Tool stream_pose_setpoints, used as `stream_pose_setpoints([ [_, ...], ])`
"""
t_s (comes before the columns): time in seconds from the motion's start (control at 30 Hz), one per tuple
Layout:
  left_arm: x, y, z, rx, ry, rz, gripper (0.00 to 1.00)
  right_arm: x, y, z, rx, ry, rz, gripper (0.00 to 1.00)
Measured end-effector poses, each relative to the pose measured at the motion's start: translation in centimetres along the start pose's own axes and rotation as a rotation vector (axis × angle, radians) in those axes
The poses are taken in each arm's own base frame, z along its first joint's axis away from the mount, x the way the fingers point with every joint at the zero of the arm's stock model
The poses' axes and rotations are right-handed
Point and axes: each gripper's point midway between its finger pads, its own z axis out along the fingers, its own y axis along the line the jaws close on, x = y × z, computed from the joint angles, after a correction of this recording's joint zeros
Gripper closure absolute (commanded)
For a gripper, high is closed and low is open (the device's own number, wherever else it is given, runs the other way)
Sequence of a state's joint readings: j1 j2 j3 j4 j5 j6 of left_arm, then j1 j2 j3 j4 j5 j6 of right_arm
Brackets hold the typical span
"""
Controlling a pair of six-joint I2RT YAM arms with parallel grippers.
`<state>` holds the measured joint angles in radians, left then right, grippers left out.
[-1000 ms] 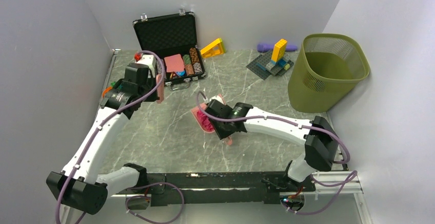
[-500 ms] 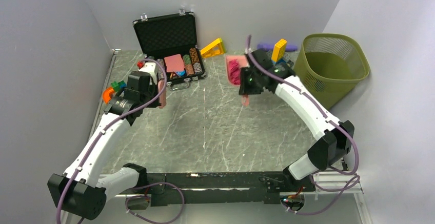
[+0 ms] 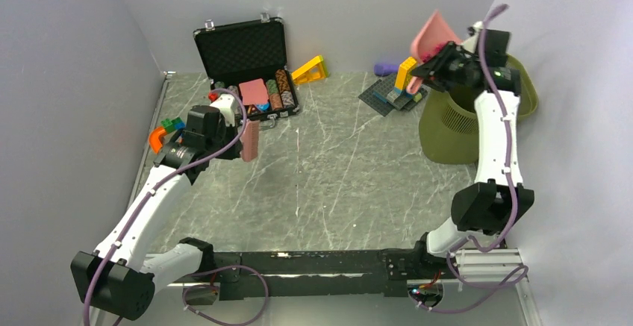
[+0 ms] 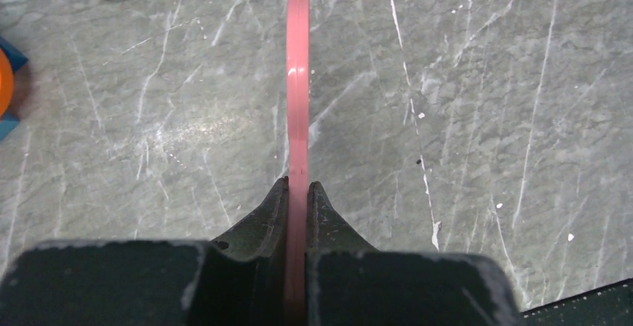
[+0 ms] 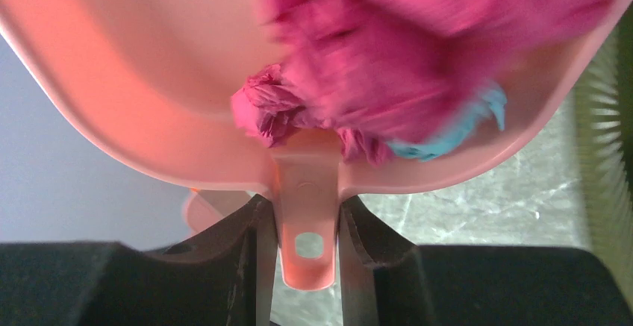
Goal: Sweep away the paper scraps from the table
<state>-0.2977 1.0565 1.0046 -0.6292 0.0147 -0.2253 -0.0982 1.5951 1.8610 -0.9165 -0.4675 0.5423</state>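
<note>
My right gripper (image 3: 450,63) is shut on the handle of a pink dustpan (image 3: 431,33), held high and tilted beside the rim of the green bin (image 3: 448,132). In the right wrist view the jaws (image 5: 306,208) clamp the handle and the pan (image 5: 149,80) holds the paper scraps (image 5: 388,57): blurred magenta wads and a teal one (image 5: 466,124). My left gripper (image 3: 237,123) is shut on a pink brush (image 3: 250,141) standing over the table (image 3: 336,184) in front of the case. The left wrist view shows the thin handle (image 4: 298,80) pinched between the jaws (image 4: 298,186).
An open black case (image 3: 250,54) with poker chips sits at the back left. A yellow wedge (image 3: 310,69), a purple object (image 3: 384,67) and a block build (image 3: 395,91) line the back. Orange and green toys (image 3: 160,133) lie by the left wall.
The right arm has carried the loaded dustpan from the table's middle up and back to the bin. The left arm has shifted the brush slightly right and nearer.
</note>
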Motion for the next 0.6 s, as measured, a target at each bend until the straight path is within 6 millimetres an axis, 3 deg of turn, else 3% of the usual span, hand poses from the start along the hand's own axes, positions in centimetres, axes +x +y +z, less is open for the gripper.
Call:
stream_pose_setpoints([
  [0.1,0.0,-0.4,0.0,0.022,0.000,0.000,1.00,-2.5,-2.2,-1.7,-0.073,-0.075,0.145,1.00],
  [0.23,-0.2,-0.8,0.0,0.045,-0.006,0.001,1.00,-3.4,-5.3,-4.3,-0.200,-0.171,0.383,1.00],
  [0.6,-0.2,-1.1,0.1,0.063,-0.006,0.001,1.00,-3.7,-3.2,-5.4,-0.636,-0.219,0.616,1.00],
])
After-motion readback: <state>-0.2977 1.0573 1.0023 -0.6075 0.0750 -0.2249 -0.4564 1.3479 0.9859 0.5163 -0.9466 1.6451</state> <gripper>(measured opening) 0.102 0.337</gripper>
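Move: Ahead of the bin by only a hand's width sideways, the right hand holds the dustpan loaded with paper scraps; the olive bin's middle lies about 13 cm to its right, 2 cm farther out and 20 cm below. The grey plate with the yellow block stands some 14 cm ahead, 2 cm left and 28 cm lower, the purple club about 24 cm ahead and 2 cm left. From the left hand, the bin lies roughly 58 cm right and 12 cm ahead, a little lower. Swinging right towards the bin, the right hand carries the dustpan by its handle about 8 cm, then eases back left by roughly 1 cm. All the while it rolls the pan some 50 degrees, left side up, to tip it over the bin's mouth, with a slight rise late on; the fingers keep their grip. ##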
